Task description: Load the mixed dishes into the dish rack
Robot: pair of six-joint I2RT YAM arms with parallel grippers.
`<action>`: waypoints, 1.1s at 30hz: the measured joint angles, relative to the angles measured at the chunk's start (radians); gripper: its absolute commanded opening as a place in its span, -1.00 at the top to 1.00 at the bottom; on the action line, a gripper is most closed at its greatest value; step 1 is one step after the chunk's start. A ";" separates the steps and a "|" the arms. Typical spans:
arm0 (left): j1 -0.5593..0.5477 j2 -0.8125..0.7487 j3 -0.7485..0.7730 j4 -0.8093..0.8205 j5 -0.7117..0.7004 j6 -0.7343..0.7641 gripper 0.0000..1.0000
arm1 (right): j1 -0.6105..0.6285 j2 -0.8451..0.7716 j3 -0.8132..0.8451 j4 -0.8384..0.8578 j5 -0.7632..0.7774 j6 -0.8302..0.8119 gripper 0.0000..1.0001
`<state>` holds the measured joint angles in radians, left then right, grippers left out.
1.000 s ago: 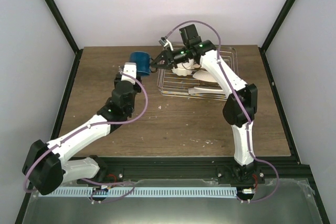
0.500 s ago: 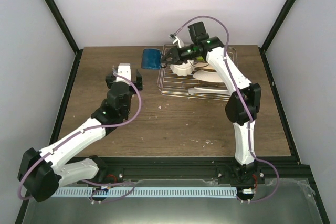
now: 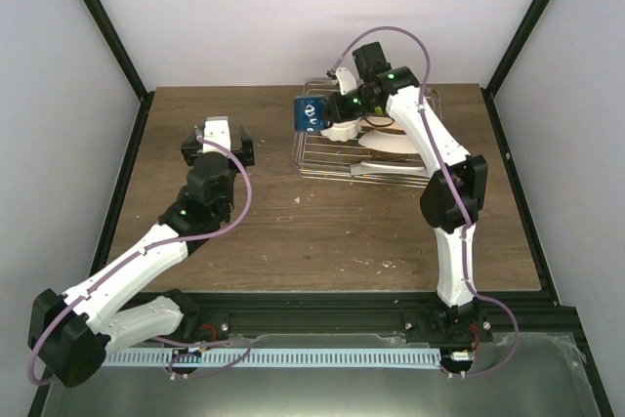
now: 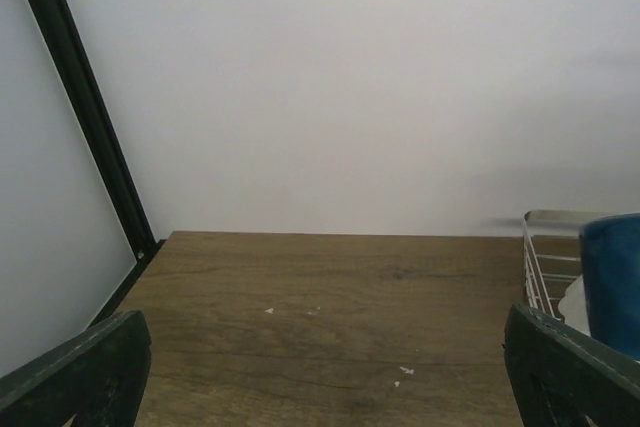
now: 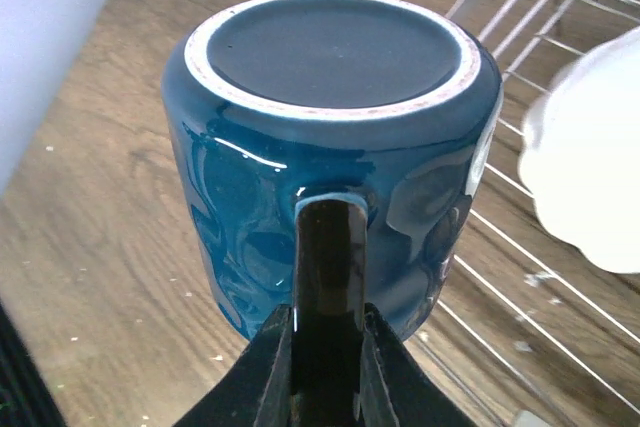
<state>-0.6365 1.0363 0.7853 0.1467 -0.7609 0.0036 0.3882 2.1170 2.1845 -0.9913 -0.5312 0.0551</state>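
Note:
The dark blue mug (image 3: 311, 112) hangs over the left edge of the dish rack (image 3: 332, 175), clear of the table. My right gripper (image 3: 330, 109) is shut on its handle. In the right wrist view the mug (image 5: 330, 147) shows its base, with the handle pinched in the right gripper (image 5: 328, 319). A white scalloped bowl (image 3: 342, 129) and pale plates (image 3: 389, 144) lie in the rack. My left gripper (image 3: 217, 142) stands open and empty, left of the rack. The left wrist view shows only bare wood in the left gripper (image 4: 322, 347), and the mug (image 4: 612, 277) at far right.
The rack's wires (image 5: 560, 7) run to the right of the mug, with the bowl (image 5: 590, 157) beside it. The rack's corner (image 4: 535, 267) shows in the left wrist view. A black frame post (image 4: 90, 117) stands at the table's far left corner.
My left gripper opened, let go of the mug and drew back to the left. My right gripper carried the mug by its handle rightward to the rack's left edge.

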 measured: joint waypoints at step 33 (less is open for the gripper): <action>0.065 0.047 0.011 -0.026 0.048 -0.005 -0.99 | 0.024 0.044 -0.232 0.182 0.257 -0.085 0.99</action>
<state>-0.5713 1.0836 0.7959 0.1204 -0.7132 -0.0010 0.4122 2.1612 1.9522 -0.8093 -0.2737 -0.0299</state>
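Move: The upside-down blue mug, held by its handle in the right hand, is bound for the rack's open left part, some 17 cm below, 2 cm left and 1 cm ahead. The white bowl stands about 5 cm ahead, 3 cm right and 18 cm down. The oval white dish is 14 cm right and 1 cm ahead, about as low. From the left hand that rack spot lies roughly 23 cm right, 12 cm ahead and 25 cm below. Still gripping the mug, the right hand sinks about 10 cm towards the rack, fingers tipping some 15 degrees further down. ##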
